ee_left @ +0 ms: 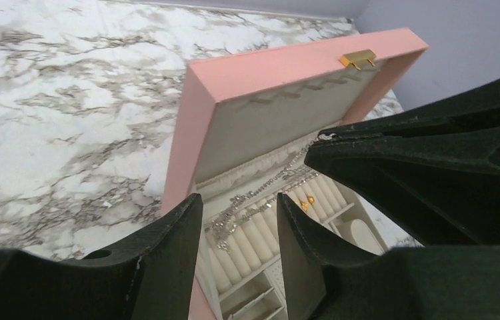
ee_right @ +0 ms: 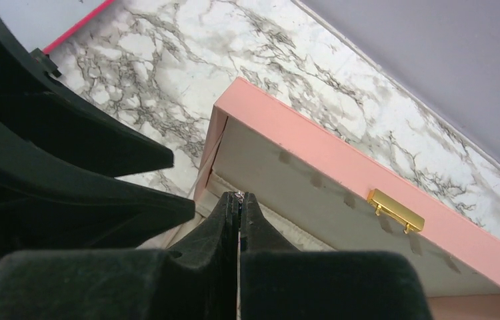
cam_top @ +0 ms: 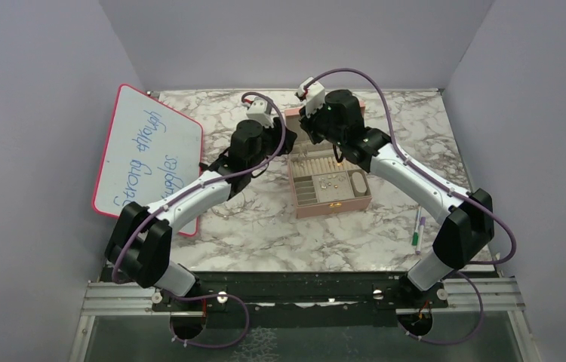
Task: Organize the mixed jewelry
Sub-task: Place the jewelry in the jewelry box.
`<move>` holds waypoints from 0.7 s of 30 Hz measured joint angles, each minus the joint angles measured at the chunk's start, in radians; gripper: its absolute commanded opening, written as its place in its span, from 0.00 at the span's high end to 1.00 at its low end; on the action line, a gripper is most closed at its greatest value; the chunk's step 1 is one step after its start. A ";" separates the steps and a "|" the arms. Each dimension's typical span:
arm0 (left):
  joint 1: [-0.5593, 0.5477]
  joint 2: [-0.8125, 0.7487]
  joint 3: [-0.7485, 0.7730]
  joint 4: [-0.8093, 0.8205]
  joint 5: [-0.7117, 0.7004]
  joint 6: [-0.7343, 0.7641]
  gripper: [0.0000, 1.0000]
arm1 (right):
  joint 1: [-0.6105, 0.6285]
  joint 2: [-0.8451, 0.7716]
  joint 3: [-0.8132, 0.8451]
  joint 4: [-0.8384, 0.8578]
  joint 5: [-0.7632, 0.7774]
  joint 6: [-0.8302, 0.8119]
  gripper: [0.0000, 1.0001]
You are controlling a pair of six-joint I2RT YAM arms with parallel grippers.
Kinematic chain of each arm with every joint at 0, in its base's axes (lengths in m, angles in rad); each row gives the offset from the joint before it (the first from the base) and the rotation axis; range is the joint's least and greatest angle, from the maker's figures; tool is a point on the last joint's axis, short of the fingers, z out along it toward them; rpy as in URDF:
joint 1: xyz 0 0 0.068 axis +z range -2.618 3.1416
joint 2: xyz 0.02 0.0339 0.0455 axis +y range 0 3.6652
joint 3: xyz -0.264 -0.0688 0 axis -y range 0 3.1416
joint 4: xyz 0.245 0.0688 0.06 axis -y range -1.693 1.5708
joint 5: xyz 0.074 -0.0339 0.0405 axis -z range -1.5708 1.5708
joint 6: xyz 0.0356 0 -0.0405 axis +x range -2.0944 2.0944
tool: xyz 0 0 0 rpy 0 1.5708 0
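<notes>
A pink jewelry box (cam_top: 333,210) sits open mid-table, its lid (ee_left: 267,70) standing up at the back. My right gripper (ee_right: 239,196) is shut on one end of a thin silver chain (ee_left: 261,193). The chain hangs from those tips (ee_left: 315,148) and drapes across the cream ring rolls inside the box. My left gripper (ee_left: 239,217) hovers over the box's left side, open with nothing between its fingers, and the chain's lower end lies below them. Two gold earrings (ee_left: 307,200) sit in the rolls. Small pieces (cam_top: 330,182) rest in a middle compartment.
A red-framed whiteboard (cam_top: 148,154) leans at the left. A green-and-white pen (cam_top: 418,230) lies right of the box. The lid's gold clasp (ee_right: 395,211) faces up. Purple walls enclose the marble table (cam_top: 265,234) on three sides.
</notes>
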 measured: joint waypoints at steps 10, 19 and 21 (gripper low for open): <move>0.007 0.148 0.048 0.079 0.220 0.124 0.66 | -0.032 -0.006 0.000 0.004 -0.062 0.021 0.97; 0.007 0.180 0.070 0.124 0.191 0.160 0.77 | -0.057 -0.026 0.000 0.011 -0.110 0.046 0.98; 0.008 0.181 0.075 0.131 0.187 0.161 0.75 | -0.059 -0.027 0.000 0.012 -0.114 0.048 0.98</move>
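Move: Pinched at one end in the right fingertips, the silver necklace hangs about 5 cm right of the left hand point, 2 cm ahead and 3 cm below; from the right hand, its upper strand is 5 cm down and 1 cm ahead. The ring rack lies some 9 cm right of the left hand, level fore and aft, 15 cm below. The box lid stands 7 cm ahead, 9 cm right and 6 cm below the left hand. Swinging in under the right fingertips, the left hand goes about 4 cm right and dips some 3 cm towards the hanging necklace, then eases forward 2 cm and rises slightly. It turns roughly 10 degrees clockwise and narrows its fingers from half open to about a quarter around the chain. The right hand keeps its pinch on the end and rises slightly. ##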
